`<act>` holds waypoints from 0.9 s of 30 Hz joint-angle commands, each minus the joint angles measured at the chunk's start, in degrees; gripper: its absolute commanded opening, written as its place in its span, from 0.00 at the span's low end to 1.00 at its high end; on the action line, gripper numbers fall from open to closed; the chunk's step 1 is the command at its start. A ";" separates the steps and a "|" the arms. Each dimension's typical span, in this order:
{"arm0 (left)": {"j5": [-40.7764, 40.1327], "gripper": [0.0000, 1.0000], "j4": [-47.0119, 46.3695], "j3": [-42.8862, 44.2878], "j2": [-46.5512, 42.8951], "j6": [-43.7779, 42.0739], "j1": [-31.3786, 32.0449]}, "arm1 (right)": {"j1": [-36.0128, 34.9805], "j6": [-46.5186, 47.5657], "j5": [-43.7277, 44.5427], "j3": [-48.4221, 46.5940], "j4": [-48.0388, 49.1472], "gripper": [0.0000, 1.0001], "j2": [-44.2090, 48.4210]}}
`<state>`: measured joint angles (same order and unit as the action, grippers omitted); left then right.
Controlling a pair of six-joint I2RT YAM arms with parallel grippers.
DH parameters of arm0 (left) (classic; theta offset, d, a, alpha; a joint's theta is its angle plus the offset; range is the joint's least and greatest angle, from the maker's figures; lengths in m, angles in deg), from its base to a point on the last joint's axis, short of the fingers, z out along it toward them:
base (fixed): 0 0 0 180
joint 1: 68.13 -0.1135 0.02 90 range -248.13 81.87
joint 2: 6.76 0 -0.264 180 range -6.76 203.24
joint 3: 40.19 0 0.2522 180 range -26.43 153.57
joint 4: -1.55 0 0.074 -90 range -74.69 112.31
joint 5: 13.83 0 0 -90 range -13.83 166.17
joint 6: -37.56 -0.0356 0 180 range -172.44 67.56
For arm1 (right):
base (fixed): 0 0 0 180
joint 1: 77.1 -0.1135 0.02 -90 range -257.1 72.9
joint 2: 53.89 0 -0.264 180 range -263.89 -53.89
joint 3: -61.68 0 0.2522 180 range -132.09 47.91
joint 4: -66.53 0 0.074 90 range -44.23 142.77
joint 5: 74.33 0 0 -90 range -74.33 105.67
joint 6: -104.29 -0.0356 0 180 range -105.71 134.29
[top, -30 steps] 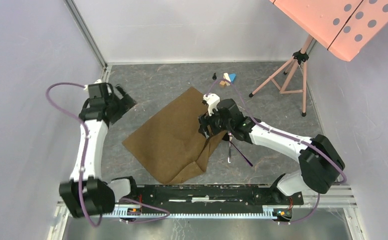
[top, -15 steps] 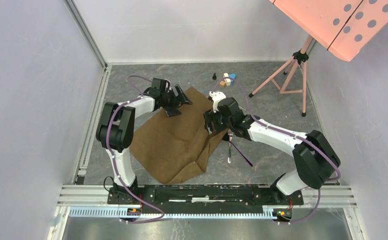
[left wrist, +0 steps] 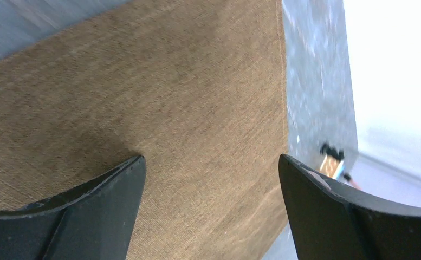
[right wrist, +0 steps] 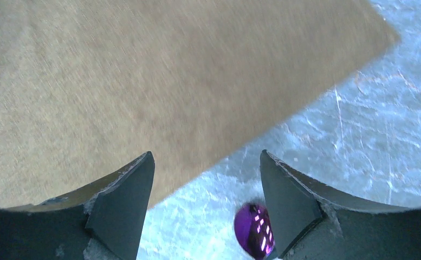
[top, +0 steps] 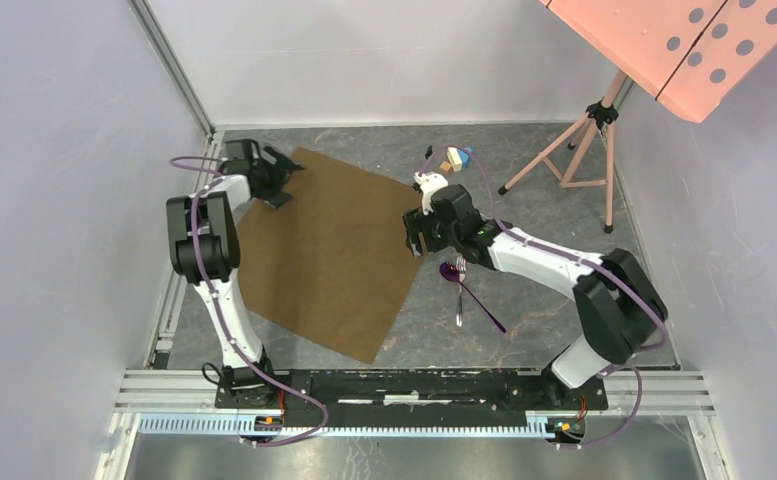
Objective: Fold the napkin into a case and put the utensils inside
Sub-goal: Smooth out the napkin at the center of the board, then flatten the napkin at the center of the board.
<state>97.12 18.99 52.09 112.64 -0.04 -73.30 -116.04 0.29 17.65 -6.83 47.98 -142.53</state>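
Note:
The brown napkin [top: 329, 250] lies spread flat as one large square; no case is in view. My left gripper [top: 286, 180] hovers open over the cloth's far left corner, with only cloth [left wrist: 143, 97] between its fingers [left wrist: 211, 158]. At the napkin's right corner my right gripper [top: 414, 240] is open and holds nothing. In the right wrist view its jaws [right wrist: 206, 153] straddle the cloth edge [right wrist: 143, 81] and grey table. The purple spoon [top: 451, 270] lies just right of the cloth, its bowl [right wrist: 254, 235] beside my right finger. The silver fork [top: 459, 295] lies across the spoon's handle.
Small coloured toy blocks [top: 454, 158] sit at the back near the right wrist. A pink tripod stand [top: 576, 150] with a perforated pink board [top: 684, 40] stands at the back right. Walls close the left, back and right sides. A metal rail [top: 414, 385] runs along the near edge.
The napkin, bunched and folded at its near corner before, now lies flat and reaches further back-left. My left arm swung in over the cloth, then back to its far left corner.

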 commanded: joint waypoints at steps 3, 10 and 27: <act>-5.87 1.00 17.23 14.06 0.81 -10.78 -6.14 | 0.27 -0.04 -1.71 -9.72 2.84 0.77 -9.19; 2.15 1.00 21.76 9.37 -10.14 -10.32 -3.00 | -2.22 -0.65 -8.82 -15.41 7.95 0.68 -17.18; 6.06 1.00 28.83 -20.43 -47.92 -18.87 4.47 | -0.75 -1.45 -7.15 -20.41 9.28 0.46 -31.90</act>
<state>100.99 44.28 35.53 70.54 -14.70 -68.71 -120.60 -4.45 8.49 -26.21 58.29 -172.91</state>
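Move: My left hand is low on the far-left part of the open napkin: its far-left corner is about 10 cm straight ahead, and the napkin's middle some 18 cm back and 10 cm to the right, 4 cm lower. From my right hand, the napkin's middle lies about 18 cm to the left, level with it and 9 cm down. The fork lies 11 cm back and 11 cm right of that hand, the spoon 13 cm back and 14 cm right. With fingers wide open on the cloth, my left hand sweeps about 8 cm further left, dragging the napkin's far-left part, then lifts off and draws back some 18 cm towards me, rising and swinging right. Meanwhile my right hand moves about 13 cm left over the napkin's right edge and sinks some 8 cm, narrowing its fingers to about half open as the tips come down onto the cloth. ##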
